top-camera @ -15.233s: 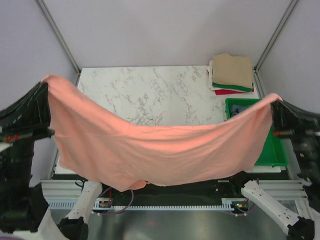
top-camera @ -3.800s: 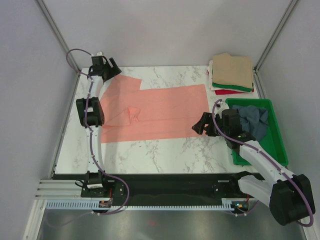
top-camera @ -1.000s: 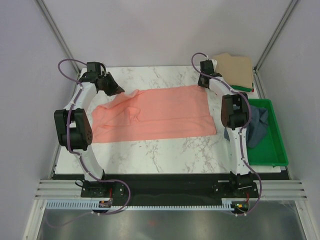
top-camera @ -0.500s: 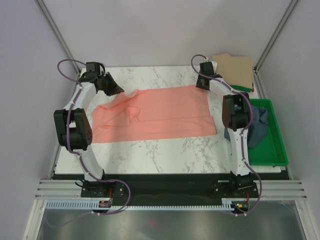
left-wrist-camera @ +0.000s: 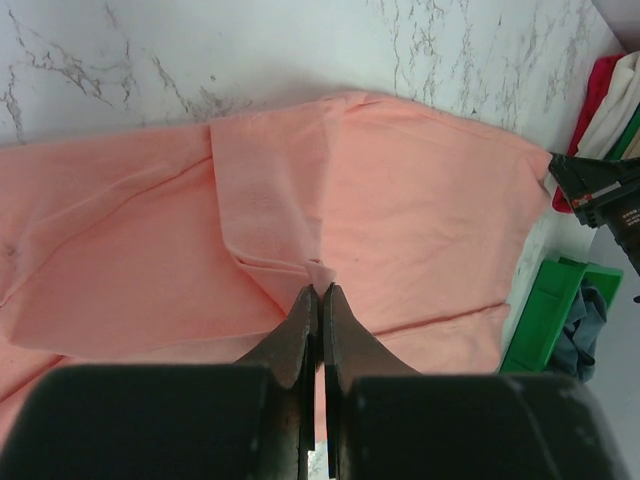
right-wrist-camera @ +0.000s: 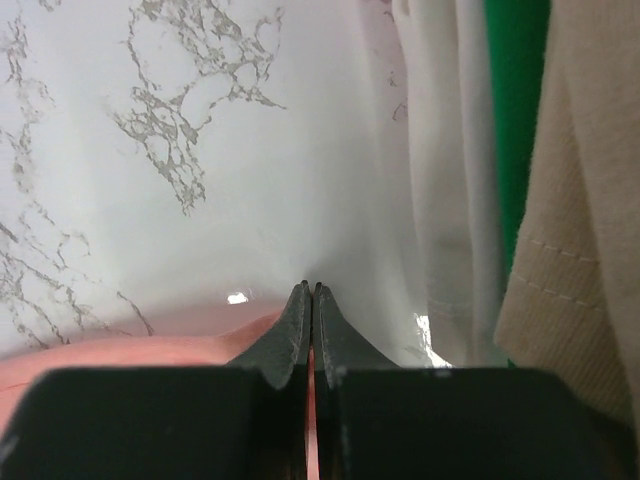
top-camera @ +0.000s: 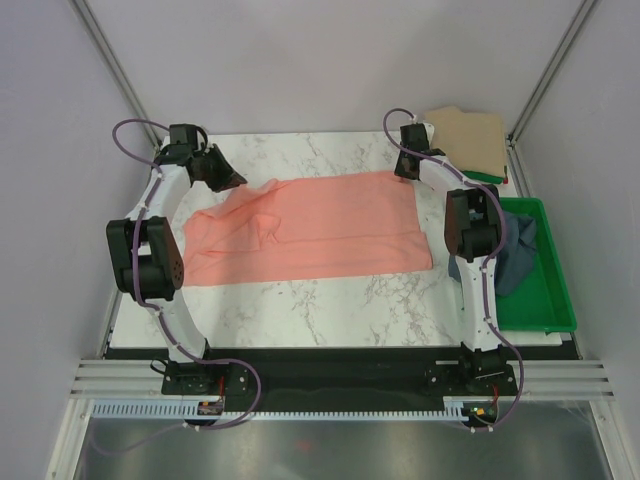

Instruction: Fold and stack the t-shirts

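The salmon-pink t-shirt lies spread across the middle of the marble table, rumpled at its left end. My left gripper is shut on a pinch of its far left edge, and a nub of pink cloth pokes out past the tips. My right gripper is shut at the shirt's far right corner, with a strip of pink cloth showing between its jaws. Folded t-shirts are stacked at the back right, with a tan one on top. A blue-grey t-shirt lies crumpled in the tray.
The green plastic tray stands along the right edge of the table. The stack's white, green and tan layers lie just right of my right gripper. Frame posts rise at both back corners.
My right gripper has dropped onto the shirt's far right corner and closed on it. The left gripper and the shirt have come down too, the shirt from hanging in the air to lying on the table.
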Robot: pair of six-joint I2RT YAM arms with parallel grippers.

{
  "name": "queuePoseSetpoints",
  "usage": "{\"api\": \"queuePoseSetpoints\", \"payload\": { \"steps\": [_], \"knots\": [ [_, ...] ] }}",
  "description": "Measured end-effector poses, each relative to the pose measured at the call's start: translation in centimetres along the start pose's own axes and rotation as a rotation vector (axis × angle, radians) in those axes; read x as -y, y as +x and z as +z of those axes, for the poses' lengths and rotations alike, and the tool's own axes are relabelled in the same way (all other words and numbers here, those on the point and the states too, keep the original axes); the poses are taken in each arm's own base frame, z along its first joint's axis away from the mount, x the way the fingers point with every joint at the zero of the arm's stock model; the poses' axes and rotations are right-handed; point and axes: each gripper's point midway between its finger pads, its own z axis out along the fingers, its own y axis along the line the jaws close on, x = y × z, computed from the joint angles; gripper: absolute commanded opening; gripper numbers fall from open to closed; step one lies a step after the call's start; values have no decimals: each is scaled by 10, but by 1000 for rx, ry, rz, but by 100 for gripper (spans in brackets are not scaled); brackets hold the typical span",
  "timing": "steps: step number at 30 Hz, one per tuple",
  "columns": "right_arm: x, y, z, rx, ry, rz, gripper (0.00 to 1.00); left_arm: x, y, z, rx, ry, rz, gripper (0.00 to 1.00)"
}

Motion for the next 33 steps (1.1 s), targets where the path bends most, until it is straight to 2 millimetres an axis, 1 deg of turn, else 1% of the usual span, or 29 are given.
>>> {"api": "queuePoseSetpoints", "payload": {
  "steps": [5,8,10,12,14,16,18,19,22,25,29,33],
  "knots": [
    [-5,1,-2,-7,-23,-4,0,-1,-2,-3,6,0,5,2],
    [-6,7,-11,-29,-45,-19,0,1,-5,-11,28,-11,24,2],
    [-8,13,-23,-52,-64,-36,0,7,-9,-22,50,-3,41,2],
    [-12,13,-35,-56,-91,-41,0,15,-12,-33,68,10,56,2],
    [-17,11,-52,-55,-124,-44,0,21,-13,-43,82,19,66,2],
    [-19,9,-71,-48,-155,-43,0,25,-11,-53,93,24,78,2],
    [-18,6,-89,-31,-178,-39,0,25,-5,-63,100,25,87,2],
    [-17,5,-99,-25,-185,-38,0,24,1,-68,99,22,90,2],
    [-11,3,-119,3,-191,-33,0,17,19,-81,91,4,100,2],
    [-1,9,-130,14,-175,-31,0,8,32,-92,98,-30,114,2],
    [18,29,-135,-6,-144,-28,0,-8,44,-102,109,-86,137,2],
    [36,44,-132,-29,-111,-20,0,-24,54,-110,124,-158,148,2]
  ]
}}
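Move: The right hand, low at the table, already pinches the t-shirt's far right corner; the shirt's near right corner lies about 31 cm back and 5 cm to its right. The stack of folded shirts is some 20 cm right and 8 cm farther out, and the green bin about 30 cm back and 28 cm right. From the left hand, which holds cloth well off the table, the near left corner is roughly 25 cm back, 12 cm left and 13 cm below. Both hands keep their shut grip on the t-shirt and carry its far side back towards the near edge in a shallow arc: the right lifts its corner as it draws back about 13 cm, cresting some 8 cm up, bowing a little left and returning, then starting to sink. The left first rises about 6 cm, then pulls back some 11 cm, easing left and slightly down late on while its wrist rolls about 15 degrees, left side up. ##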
